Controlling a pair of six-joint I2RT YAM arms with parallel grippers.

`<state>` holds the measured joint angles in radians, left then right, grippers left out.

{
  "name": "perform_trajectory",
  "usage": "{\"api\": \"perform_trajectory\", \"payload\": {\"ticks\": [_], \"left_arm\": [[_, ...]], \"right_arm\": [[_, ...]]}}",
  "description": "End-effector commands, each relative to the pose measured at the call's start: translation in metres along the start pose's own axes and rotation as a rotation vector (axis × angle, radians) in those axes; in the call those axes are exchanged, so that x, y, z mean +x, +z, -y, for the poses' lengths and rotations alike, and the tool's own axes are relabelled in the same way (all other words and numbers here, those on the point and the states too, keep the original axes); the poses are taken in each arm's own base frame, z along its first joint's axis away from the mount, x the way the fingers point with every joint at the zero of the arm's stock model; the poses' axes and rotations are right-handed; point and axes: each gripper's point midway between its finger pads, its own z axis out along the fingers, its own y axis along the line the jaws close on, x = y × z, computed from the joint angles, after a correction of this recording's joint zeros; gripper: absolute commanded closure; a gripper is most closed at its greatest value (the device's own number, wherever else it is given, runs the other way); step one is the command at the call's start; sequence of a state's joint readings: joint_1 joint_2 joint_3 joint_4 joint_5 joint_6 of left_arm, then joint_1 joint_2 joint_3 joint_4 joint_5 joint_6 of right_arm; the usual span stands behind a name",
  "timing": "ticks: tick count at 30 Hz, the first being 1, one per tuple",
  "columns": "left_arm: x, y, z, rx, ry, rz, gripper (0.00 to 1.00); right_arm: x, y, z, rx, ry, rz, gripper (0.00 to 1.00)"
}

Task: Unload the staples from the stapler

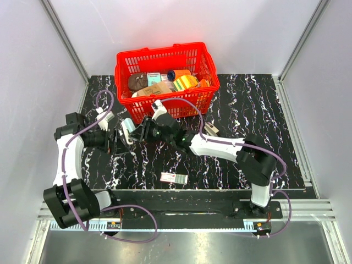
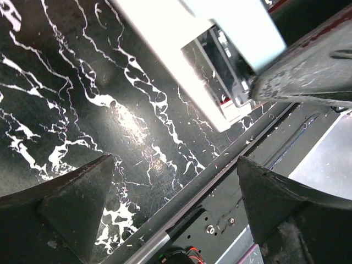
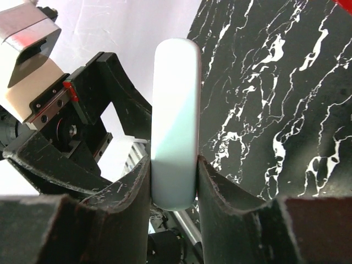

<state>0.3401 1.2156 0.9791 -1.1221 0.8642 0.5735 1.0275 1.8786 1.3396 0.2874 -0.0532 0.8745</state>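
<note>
The stapler is a pale grey-silver bar held upright between my right gripper's fingers, which are shut on its lower end. In the top view the right gripper holds the stapler above the table's left part, in front of the basket. In the left wrist view the stapler hangs at the top with its underside channel showing. My left gripper is open and empty just below it, also seen in the top view. No dark staple strips can be made out.
A red basket full of items stands at the back. A flat white-and-red box lies near the front edge. A small pale object lies by the right arm. Tiny pale flecks dot the table's metal edge rail.
</note>
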Motion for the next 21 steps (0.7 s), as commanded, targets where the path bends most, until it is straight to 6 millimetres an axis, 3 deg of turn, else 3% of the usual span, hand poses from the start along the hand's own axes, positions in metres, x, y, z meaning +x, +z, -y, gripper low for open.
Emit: {"api": "perform_trajectory", "payload": {"ticks": [1, 6, 15, 21], "left_arm": [[-0.020, -0.003, 0.017, 0.046, 0.133, 0.086, 0.03], [-0.025, -0.003, 0.026, 0.052, 0.208, 0.112, 0.09], [-0.027, -0.008, 0.021, -0.030, 0.311, 0.145, 0.60], [-0.026, -0.009, 0.025, -0.029, 0.334, 0.157, 0.56]], "right_arm": [[-0.020, -0.021, -0.058, -0.173, 0.069, 0.068, 1.00], [-0.015, -0.023, -0.064, -0.189, 0.088, 0.069, 1.00], [-0.012, -0.026, -0.075, -0.223, 0.109, 0.063, 1.00], [0.009, -0.027, -0.072, -0.221, 0.113, 0.016, 1.00]]}}
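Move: The stapler hangs by its nose end in the right fingers, lid facing right and base facing left. Its middle is about 2 cm ahead and 3 cm left of the right hand, level with it. From there the red basket is some 19 cm ahead, 14 cm right and 12 cm lower; the flat card is about 19 cm back, 16 cm right and 20 cm below. From the empty left hand the stapler's middle is roughly 5 cm ahead, 4 cm right and 4 cm up. Upward by about 3 cm and rightward by about 2, the left hand comes in to the stapler's base at its nose end, tilting some 15 degrees so that its fingers swing forward, and closes them from wide open to less than half around that end; a firm pinch can't be made out. The right hand keeps its grip and draws the stapler back about 3 cm, drifting left and up. ##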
